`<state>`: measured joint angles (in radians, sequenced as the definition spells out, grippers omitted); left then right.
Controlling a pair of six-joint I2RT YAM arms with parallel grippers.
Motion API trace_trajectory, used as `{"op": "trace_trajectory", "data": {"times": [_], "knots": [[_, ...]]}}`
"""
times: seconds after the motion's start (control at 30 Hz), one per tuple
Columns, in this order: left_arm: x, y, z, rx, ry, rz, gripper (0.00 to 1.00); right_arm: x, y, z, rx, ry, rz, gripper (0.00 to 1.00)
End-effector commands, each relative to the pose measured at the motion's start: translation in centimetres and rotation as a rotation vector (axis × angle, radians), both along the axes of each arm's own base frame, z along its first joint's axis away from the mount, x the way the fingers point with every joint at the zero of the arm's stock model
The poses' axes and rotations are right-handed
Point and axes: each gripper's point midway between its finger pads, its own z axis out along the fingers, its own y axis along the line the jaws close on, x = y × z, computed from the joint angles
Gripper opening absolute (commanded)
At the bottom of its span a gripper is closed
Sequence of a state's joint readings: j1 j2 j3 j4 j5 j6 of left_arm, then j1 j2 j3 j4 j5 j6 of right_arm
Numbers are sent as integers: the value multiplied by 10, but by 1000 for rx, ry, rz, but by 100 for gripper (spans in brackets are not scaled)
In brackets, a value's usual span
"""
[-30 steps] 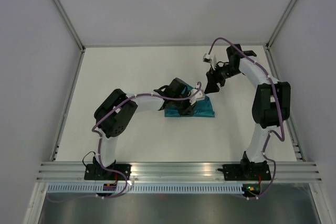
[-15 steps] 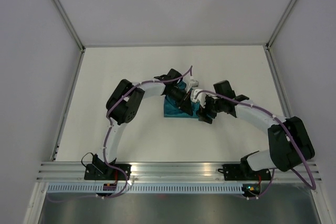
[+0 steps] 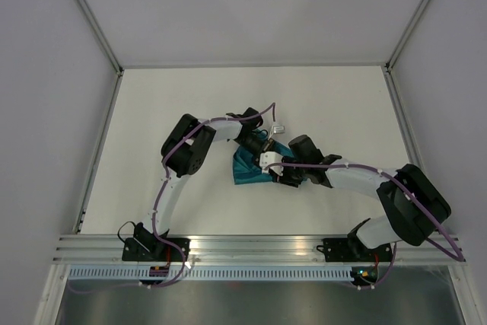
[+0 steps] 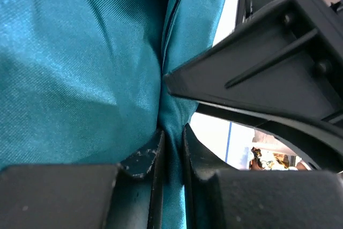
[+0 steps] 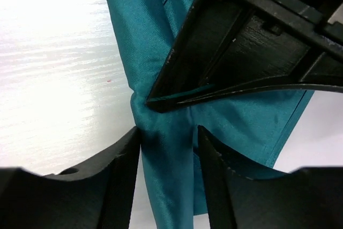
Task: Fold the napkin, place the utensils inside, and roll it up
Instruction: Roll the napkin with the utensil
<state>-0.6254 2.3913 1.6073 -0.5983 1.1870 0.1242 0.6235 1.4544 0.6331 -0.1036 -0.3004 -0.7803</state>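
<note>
The teal napkin (image 3: pixel 245 169) lies bunched at mid-table, with one fold pulled up. My left gripper (image 3: pixel 263 144) comes in from the left and is shut on that fold (image 4: pixel 171 148); the cloth (image 4: pixel 80 52) fills its view. My right gripper (image 3: pixel 272 175) meets it from the right. Its fingers (image 5: pixel 120 170) stand open on either side of the same fold of napkin (image 5: pixel 161 186), just below the left gripper's fingers (image 5: pixel 241 52). The cloth touches one of them. In the left wrist view a right finger (image 4: pixel 268 63) crosses close above. The utensils are out of view.
The white table (image 3: pixel 175 104) is walled by grey panels on three sides. An aluminium rail (image 3: pixel 259 247) with both arm bases runs along the near edge. The two grippers crowd together over the napkin.
My right arm swung in from the back right to the napkin and its jaws narrowed around the fold. The left gripper kept its grip, and the flat folded napkin became bunched.
</note>
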Motion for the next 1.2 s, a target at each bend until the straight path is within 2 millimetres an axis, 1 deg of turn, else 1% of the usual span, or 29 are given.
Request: {"op": "trace_trajectory", "data": {"times": [0.0, 0.03, 0.1, 0.13, 0.2, 0.3, 0.37, 0.43, 0.47, 0.5, 0.53, 0.57, 0.6, 0.63, 0.67, 0.7, 0.73, 0.77, 0.8, 0.83, 0.87, 0.9, 0.97, 1.0, 1.03, 1.07, 1.1, 1.13, 1.17], "knots": [[-10, 21, -51, 205, -12, -1, 14, 17, -3, 3, -26, -77, -26, 44], [-8, 18, -44, 193, -26, 0, 21, 16, -4, 2, -32, -70, -24, 33], [-3, 16, -38, 185, -47, 5, 27, 12, -6, 0, -44, -46, -16, 26], [3, 14, -30, 173, -70, 10, 33, 9, -6, -3, -53, -27, -9, 23], [11, 12, -23, 173, -108, 21, 38, 5, -8, -6, -71, 3, -6, 20], [27, 8, -1, 147, -177, 46, 41, -1, -11, -10, -98, 58, 5, 16], [41, 5, 17, 134, -242, 76, 43, -7, -11, -11, -105, 116, 16, 15], [52, 5, 28, 128, -285, 104, 45, -9, -12, -12, -111, 162, 21, 15], [63, 6, 38, 123, -324, 138, 45, -12, -10, -8, -105, 198, 30, 15], [68, 7, 45, 116, -341, 153, 45, -12, -12, -8, -104, 225, 24, 14], [72, 9, 48, 120, -354, 175, 46, -13, -12, -10, -106, 254, 26, 14], [83, 14, 50, 141, -379, 218, 47, -15, -10, -5, -96, 294, 38, 15], [91, 14, 66, 114, -425, 244, 47, -14, -12, -3, -94, 315, 30, 15], [95, 17, 68, 120, -441, 267, 47, -15, -13, -6, -98, 348, 33, 14], [109, 26, 70, 152, -481, 319, 47, -14, -12, -1, -100, 376, 37, 14], [116, 28, 83, 148, -507, 363, 47, -14, -12, 1, -81, 409, 36, 14], [121, 33, 86, 158, -524, 394, 47, -16, -13, -4, -91, 448, 44, 15], [132, 43, 88, 185, -540, 450, 47, -15, -12, 2, -93, 479, 45, 14], [141, 47, 94, 181, -576, 485, 47, -17, -13, -3, -85, 536, 47, 14], [140, 54, 104, 183, -597, 518, 48, -16, -13, -2, -86, 562, 46, 14], [150, 64, 107, 206, -633, 566, 48, -13, -12, 4, -84, 589, 50, 14], [151, 67, 113, 204, -656, 588, 48, -12, -15, -3, -89, 637, 39, 15], [155, 77, 128, 201, -731, 648, 48, -6, -14, 2, -71, 686, 37, 14], [155, 82, 126, 204, -751, 671, 48, -4, -16, -6, -69, 736, 24, 14], [153, 85, 142, 183, -790, 694, 48, 2, -16, -2, -65, 752, 17, 14], [155, 91, 144, 196, -818, 723, 48, 5, -17, -3, -66, 770, 16, 14], [148, 97, 135, 210, -819, 733, 49, 6, -21, -13, -75, 820, 4, 15], [150, 97, 144, 182, -856, 755, 49, 11, -20, -8, -71, 842, 5, 14], [148, 101, 156, 163, -892, 779, 49, 15, -22, -10, -66, 863, -5, 15]]}}
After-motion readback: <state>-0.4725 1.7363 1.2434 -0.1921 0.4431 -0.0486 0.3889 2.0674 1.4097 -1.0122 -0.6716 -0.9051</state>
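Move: The right hand's open fingers already straddle the right part of the napkin roll, its middle barely 1 cm below the hand point. The loose napkin spreads about 6 cm ahead and 7 cm left, at table height. The left hand still pinches the roll; that right part lies about 4 cm to its right, and the loose napkin is some 6 cm ahead and 3 cm left. Right fingers pinch the roll and tilt about 45 degrees, tips swinging back; left releases, retreating forward, up and left. ##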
